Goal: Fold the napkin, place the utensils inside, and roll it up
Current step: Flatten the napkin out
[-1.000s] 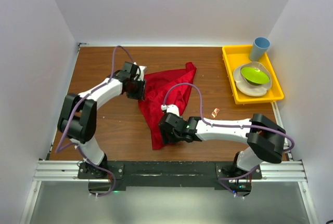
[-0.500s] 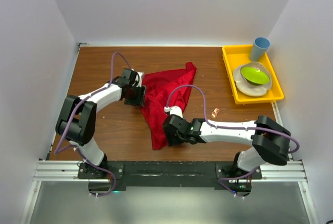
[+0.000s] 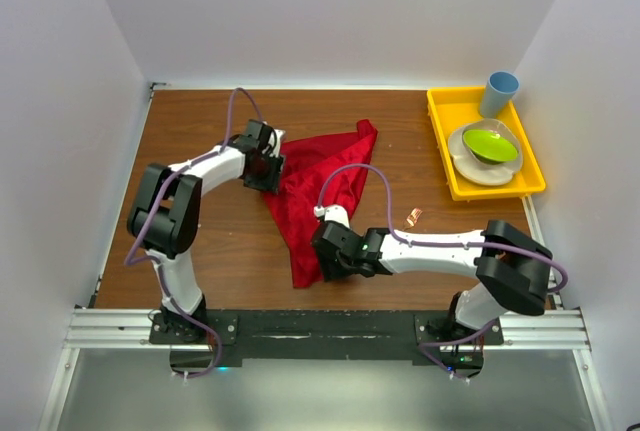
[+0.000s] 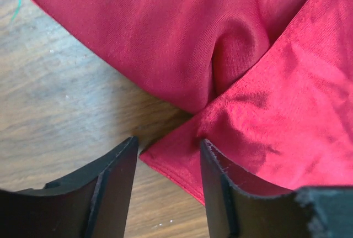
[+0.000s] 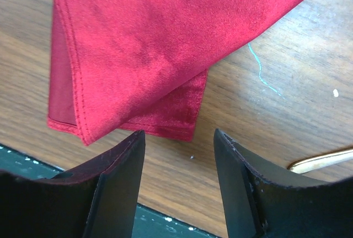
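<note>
The red napkin (image 3: 318,186) lies crumpled and partly folded over itself in the middle of the wooden table. My left gripper (image 3: 268,173) is at its left edge, open. In the left wrist view a hemmed corner of the napkin (image 4: 265,83) lies between the two fingers (image 4: 118,183), which stand apart from it. My right gripper (image 3: 322,261) is at the napkin's near end, open, and the layered corner of the napkin (image 5: 138,56) lies just past its fingertips (image 5: 124,172). A copper utensil (image 3: 413,216) lies to the right, and its handle (image 5: 320,160) shows beside my right finger.
A yellow tray (image 3: 440,141) at the back right holds a blue cup (image 3: 499,92) and a green bowl (image 3: 490,144) on a plate. The table's near edge and black rail (image 5: 165,224) lie just nearer than my right gripper. White walls close in both sides.
My left gripper has opened and shifted a little along the napkin's left edge, with its elbow swung inward. The right gripper's jaws have narrowed somewhat at the near corner.
</note>
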`<state>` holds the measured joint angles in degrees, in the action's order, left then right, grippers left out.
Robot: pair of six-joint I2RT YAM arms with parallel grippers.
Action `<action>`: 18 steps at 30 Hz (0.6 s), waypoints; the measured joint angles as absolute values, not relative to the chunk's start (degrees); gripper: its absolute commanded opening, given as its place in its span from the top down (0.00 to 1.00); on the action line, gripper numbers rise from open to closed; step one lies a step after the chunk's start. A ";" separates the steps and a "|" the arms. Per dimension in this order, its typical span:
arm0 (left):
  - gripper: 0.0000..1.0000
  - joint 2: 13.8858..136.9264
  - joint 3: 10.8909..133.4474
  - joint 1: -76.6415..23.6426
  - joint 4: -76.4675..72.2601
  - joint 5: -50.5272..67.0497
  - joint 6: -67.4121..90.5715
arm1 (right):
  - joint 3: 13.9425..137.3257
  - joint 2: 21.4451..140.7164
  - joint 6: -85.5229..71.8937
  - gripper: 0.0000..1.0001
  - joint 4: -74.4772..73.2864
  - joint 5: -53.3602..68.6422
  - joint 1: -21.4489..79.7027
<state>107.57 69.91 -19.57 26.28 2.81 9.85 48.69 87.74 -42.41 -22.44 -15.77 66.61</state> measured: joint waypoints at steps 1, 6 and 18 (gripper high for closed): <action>0.53 107.46 69.78 -19.62 26.28 2.79 9.87 | 48.69 87.83 -42.41 0.45 -22.52 -15.77 66.61; 0.80 106.78 68.27 -19.62 24.95 2.55 9.39 | 48.71 87.85 -42.41 0.47 -22.65 -15.77 66.50; 1.00 99.00 63.59 -20.18 29.91 1.85 14.61 | 50.02 89.25 -44.36 0.43 -23.33 -17.37 66.57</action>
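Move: The napkin's left corner lies right between the left hand's open fingertips, straight below by about 1 cm. From that hand, the crumpled far corner of the napkin is roughly 15 cm ahead and 20 cm to the right, and its near end some 19 cm back and 8 cm to the right, on the table. From the right hand, the left corner lies about 20 cm ahead and 12 cm to the left, roughly 1 cm lower. The left fingers shut fully on the napkin's left corner while the hand stays almost in place, pinching the cloth between the tips. Still gripping, the left hand then draws back by about 4 cm, rising nearly 2 cm late in the pull, with the fingers kept pointing down. ##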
